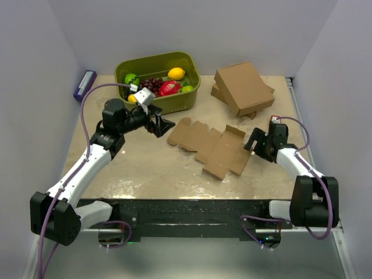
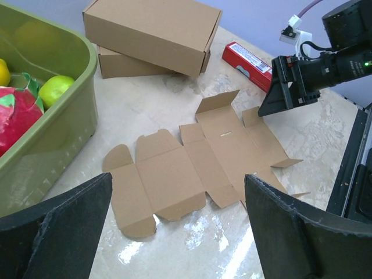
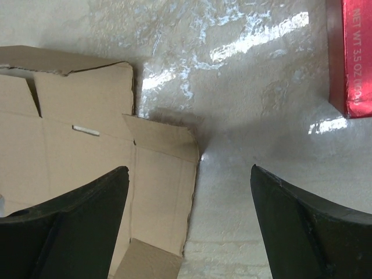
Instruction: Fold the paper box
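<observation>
The paper box (image 1: 212,145) lies flat on the table as an unfolded brown die-cut sheet with many flaps. In the left wrist view the sheet (image 2: 192,168) spreads out ahead of my fingers. My left gripper (image 1: 163,125) hovers at its left end, open, with nothing between the jaws (image 2: 177,180). My right gripper (image 1: 254,139) is at the sheet's right end, also open. In the right wrist view its jaws (image 3: 189,170) straddle the edge of a side flap (image 3: 163,174), which rises slightly off the table. Neither gripper holds the sheet.
A green bin (image 1: 189,96) with fruit stands at the back left. Two stacked larger brown boxes (image 1: 244,87) sit at the back right. A red packet (image 2: 247,65) lies near the right arm, and a blue box (image 1: 85,84) by the left wall.
</observation>
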Controlling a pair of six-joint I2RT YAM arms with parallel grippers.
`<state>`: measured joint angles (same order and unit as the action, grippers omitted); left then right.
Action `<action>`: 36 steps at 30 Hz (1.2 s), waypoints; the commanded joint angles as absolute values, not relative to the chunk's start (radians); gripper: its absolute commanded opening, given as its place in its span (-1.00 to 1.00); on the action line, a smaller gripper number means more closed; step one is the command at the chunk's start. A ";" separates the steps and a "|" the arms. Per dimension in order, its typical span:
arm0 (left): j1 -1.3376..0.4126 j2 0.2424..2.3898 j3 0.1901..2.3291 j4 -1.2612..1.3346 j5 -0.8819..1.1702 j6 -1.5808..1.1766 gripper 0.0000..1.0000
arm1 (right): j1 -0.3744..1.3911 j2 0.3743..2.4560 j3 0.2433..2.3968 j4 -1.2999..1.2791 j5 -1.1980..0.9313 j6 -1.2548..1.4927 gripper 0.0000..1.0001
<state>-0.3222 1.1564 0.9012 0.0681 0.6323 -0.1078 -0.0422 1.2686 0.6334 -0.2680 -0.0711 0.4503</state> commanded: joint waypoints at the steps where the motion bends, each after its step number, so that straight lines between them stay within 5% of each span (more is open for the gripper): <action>1: -0.331 1.155 0.905 0.121 0.658 -0.086 0.99 | -0.066 1.310 0.635 -0.161 -0.123 0.417 0.74; 17: -0.347 1.151 0.905 0.120 0.670 -0.080 0.99 | -0.110 1.466 0.657 -0.069 -0.293 0.393 0.50; 36: -0.356 1.146 0.896 0.109 0.673 -0.066 1.00 | -0.109 1.401 0.592 -0.035 -0.370 0.368 -0.33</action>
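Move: Just ahead of the open right fingers lies the small end flap of the paper box's near-right side panel, about 3 cm farther out, 2 cm left and 3 cm down. The tall upright flap stands roughly 8 cm ahead and 8 cm left; the main panel's middle is some 13 cm left and 1 cm back; a red carton lies 7 cm ahead and 8 cm right. From the left hand, the small flap is about 31 cm right, 3 cm ahead and 24 cm down. Reaching forward about 3 cm while sinking 2 cm, the right hand comes down at the side panel's small end flap, then eases back 1 cm and about 2 cm left, turning some 10 degrees counter-clockwise as its left side rises. The fingers close from nearly wide to about a third open, straddling the flap's outer corner, the right finger coming against its outer edge. ##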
